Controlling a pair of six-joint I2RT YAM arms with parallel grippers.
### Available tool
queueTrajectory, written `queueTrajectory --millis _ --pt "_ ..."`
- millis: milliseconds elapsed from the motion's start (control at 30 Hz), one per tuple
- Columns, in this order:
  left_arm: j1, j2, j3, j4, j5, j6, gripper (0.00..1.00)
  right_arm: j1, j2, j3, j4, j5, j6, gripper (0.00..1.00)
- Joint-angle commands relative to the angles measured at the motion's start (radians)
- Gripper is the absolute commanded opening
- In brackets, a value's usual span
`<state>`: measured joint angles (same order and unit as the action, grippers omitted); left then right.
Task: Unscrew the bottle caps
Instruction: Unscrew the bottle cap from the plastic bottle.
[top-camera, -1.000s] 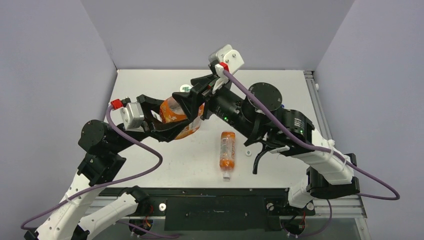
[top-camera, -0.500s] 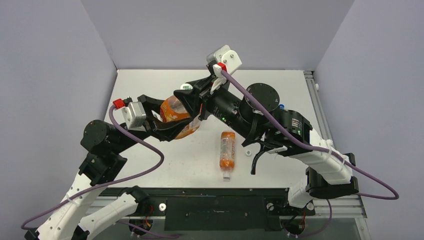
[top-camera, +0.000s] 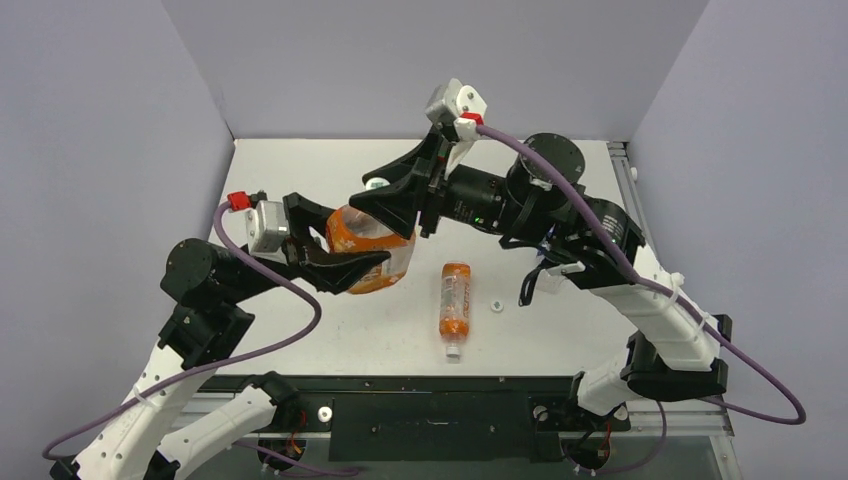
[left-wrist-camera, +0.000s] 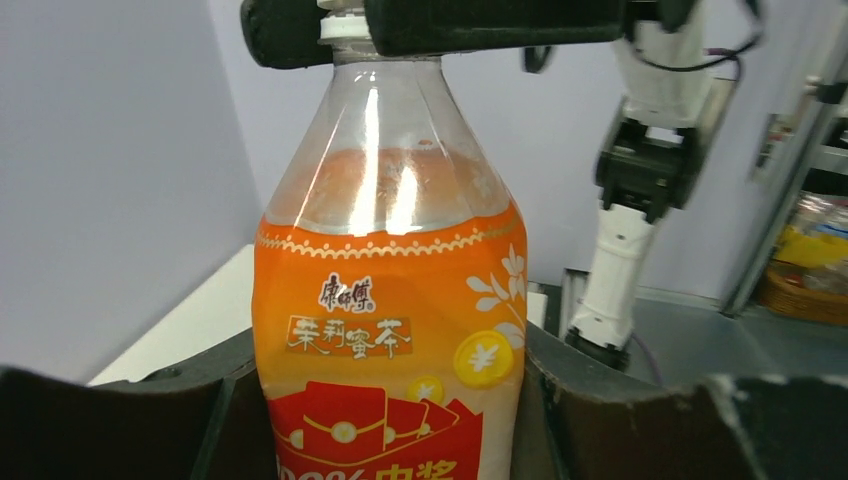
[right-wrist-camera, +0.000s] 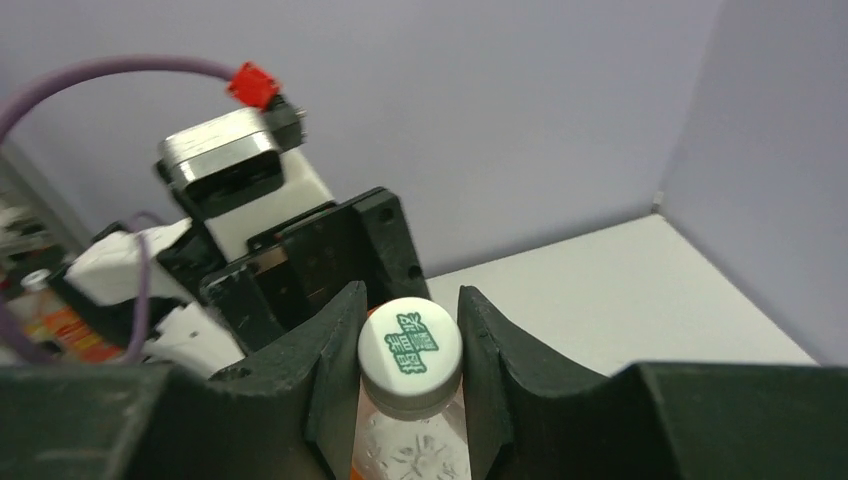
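Note:
The wide squarish orange bottle (top-camera: 368, 245) (left-wrist-camera: 388, 330) hangs tilted above the table, and my left gripper (top-camera: 362, 262) (left-wrist-camera: 385, 415) is shut on its labelled body. Its white cap with a green mark (right-wrist-camera: 410, 345) (top-camera: 377, 184) sits on the neck. My right gripper (right-wrist-camera: 410, 312) (top-camera: 386, 196) is shut on this cap, one dark finger pressed against each side. In the left wrist view the right gripper's fingers (left-wrist-camera: 480, 22) cross the bottle top and hide most of the cap. A slim orange bottle (top-camera: 455, 300) lies on the table with its cap end toward the arm bases.
A small loose white cap (top-camera: 496, 304) lies on the table just right of the slim bottle. Purple walls close in the table on the left, back and right. The right arm's elbow (top-camera: 545, 190) stands high at the right side of the table.
My right gripper has shut on the cap and its wrist has turned. The left gripper and bottle have shifted slightly down.

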<state>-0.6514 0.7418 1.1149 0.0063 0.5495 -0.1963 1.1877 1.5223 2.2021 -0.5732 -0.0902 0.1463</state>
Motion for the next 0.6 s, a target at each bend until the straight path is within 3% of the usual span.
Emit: queueTrajectory --millis 0,133,200,433,567 --pt "-0.012 0.006 0.070 0.101 0.383 -0.193 0.00 -0.103 -0.082 -0.065 0.181 -0.538 0.077 0.00" --pt "-0.014 0.013 0.109 0.094 0.456 -0.275 0.00 -0.123 -0.094 -0.134 0.374 -0.817 0.206 0.00" --pt "-0.014 0.013 0.109 0.091 0.472 -0.287 0.00 -0.125 -0.096 -0.164 0.460 -0.885 0.270 0.00" --pt "-0.014 0.015 0.097 0.100 0.504 -0.300 0.00 -0.141 -0.078 -0.164 0.512 -0.977 0.334 0.00" --pt "-0.014 0.016 0.086 0.099 0.500 -0.283 0.00 -0.168 -0.083 -0.142 0.438 -0.910 0.289 0.03"
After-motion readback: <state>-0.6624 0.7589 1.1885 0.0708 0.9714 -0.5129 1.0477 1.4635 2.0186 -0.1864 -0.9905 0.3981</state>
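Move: The right gripper already pinches the white cap of the upright orange bottle, with the cap between its pads. The bottle's middle hangs about 12 cm below. The left gripper already clasps the bottle body, its cap about 10 cm above that hand and the bottle's middle 2 cm below. On the table, some 53 cm below the right hand, a smaller orange bottle lies about 9 cm ahead and 12 cm right, with a loose cap 9 cm ahead and 21 cm right. Twist the cap against the bottle: swing the right gripper about 45 degrees counter-clockwise while you turn the left gripper some 30 degrees clockwise, both keeping their grips on cap and body. Draw both hands back together towards the bases by about 10 cm as they turn, letting the right drift a little to the right, and ease to a stop. ##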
